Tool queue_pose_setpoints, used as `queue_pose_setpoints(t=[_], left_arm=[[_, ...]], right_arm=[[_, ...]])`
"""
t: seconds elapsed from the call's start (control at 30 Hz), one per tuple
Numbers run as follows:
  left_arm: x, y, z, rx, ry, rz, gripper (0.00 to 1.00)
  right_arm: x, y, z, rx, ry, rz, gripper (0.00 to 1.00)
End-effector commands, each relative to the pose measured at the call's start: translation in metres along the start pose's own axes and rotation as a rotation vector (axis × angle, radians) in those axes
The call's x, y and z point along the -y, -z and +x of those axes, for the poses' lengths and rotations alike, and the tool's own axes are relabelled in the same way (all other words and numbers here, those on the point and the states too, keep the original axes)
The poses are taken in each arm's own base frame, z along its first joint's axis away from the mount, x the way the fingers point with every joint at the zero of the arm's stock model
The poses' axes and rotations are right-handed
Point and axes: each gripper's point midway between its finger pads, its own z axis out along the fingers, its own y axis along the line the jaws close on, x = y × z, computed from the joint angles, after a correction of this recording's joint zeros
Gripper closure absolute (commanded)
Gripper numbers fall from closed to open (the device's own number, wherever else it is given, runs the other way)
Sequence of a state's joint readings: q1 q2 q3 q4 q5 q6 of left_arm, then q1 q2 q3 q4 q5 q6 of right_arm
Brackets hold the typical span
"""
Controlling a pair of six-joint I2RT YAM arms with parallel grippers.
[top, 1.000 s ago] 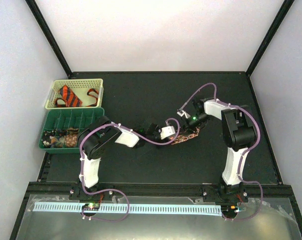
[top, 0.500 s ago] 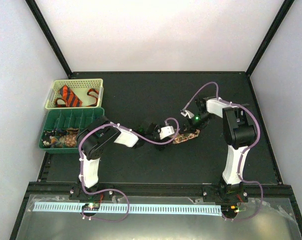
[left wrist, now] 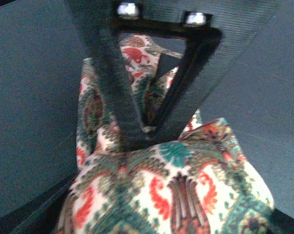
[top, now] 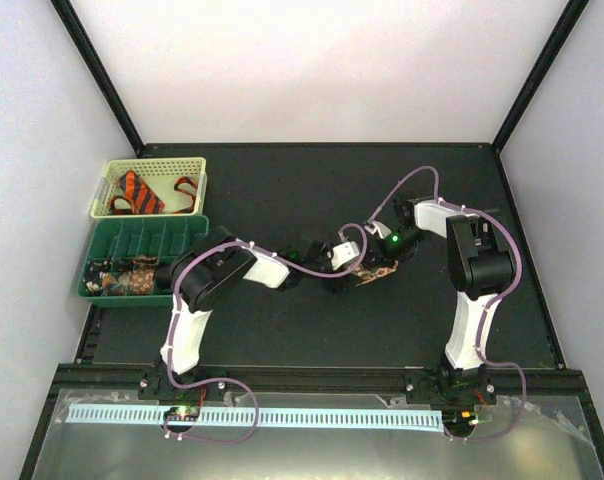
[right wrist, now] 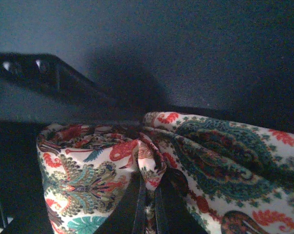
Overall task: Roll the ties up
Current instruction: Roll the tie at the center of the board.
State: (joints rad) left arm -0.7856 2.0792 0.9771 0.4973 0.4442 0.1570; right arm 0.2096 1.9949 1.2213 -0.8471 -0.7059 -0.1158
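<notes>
A paisley tie (top: 374, 272) in cream, red and green lies bunched on the black table between the two arms. My right gripper (top: 381, 260) is shut on it: in the right wrist view its fingertips (right wrist: 151, 184) pinch a raised fold of the tie (right wrist: 225, 151). My left gripper (top: 352, 270) is right against the tie's left end, open, and the tie (left wrist: 186, 185) fills the space between its spread jaws. The right gripper's black fingers (left wrist: 122, 97) show ahead in the left wrist view. An orange tie with black stripes (top: 142, 192) lies in the cream basket (top: 157, 163).
A green divided tray (top: 147, 228) stands at the left, below the basket, with small dark coils (top: 132, 278) in its near compartments. Purple cables loop off both arms. Black wall posts rise at the back corners.
The left arm has reached right up to the tie and its jaws have spread. The right gripper has shut on a fold, and the tie has bunched shorter.
</notes>
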Motion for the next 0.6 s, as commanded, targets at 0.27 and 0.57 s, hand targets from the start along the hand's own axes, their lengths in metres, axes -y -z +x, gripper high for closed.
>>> queue_pose_setpoints(t=[0.27, 0.57], left_arm=[[0.009, 0.025, 0.049, -0.168, -0.088, -0.052, 0.56], [0.013, 0.034, 0.083, -0.296, -0.100, -0.045, 0.54]], right_arm=[[-0.007, 0.005, -0.004, 0.000, -0.036, -0.058, 0.61], [-0.072, 0.011, 0.005, -0.032, 0.002, -0.287, 0.43]])
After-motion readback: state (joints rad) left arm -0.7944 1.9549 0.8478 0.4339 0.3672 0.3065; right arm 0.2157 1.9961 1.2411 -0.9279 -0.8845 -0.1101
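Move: The rolled part of the tie sits right at the left hand's parted fingers, its middle about 1 cm farther right and level in height; from the right hand, which pinches cloth at the roll's edge, that middle lies some 3 cm to the left. The short unrolled tail is about 6 cm to the left hand's right; from the right hand it lies roughly 2 cm right and 2 cm back, about 1 cm lower. The roll is taken between the left fingers, which close on it from wide to about half open, then carry it about 3 cm left and 2 cm back, tipping slightly farther down. The right hand, at first still pinching the cloth, opens to over half, lets go and rises about 3 cm, following the roll some 2 cm left as its fingers tilt up about 10 degrees. ##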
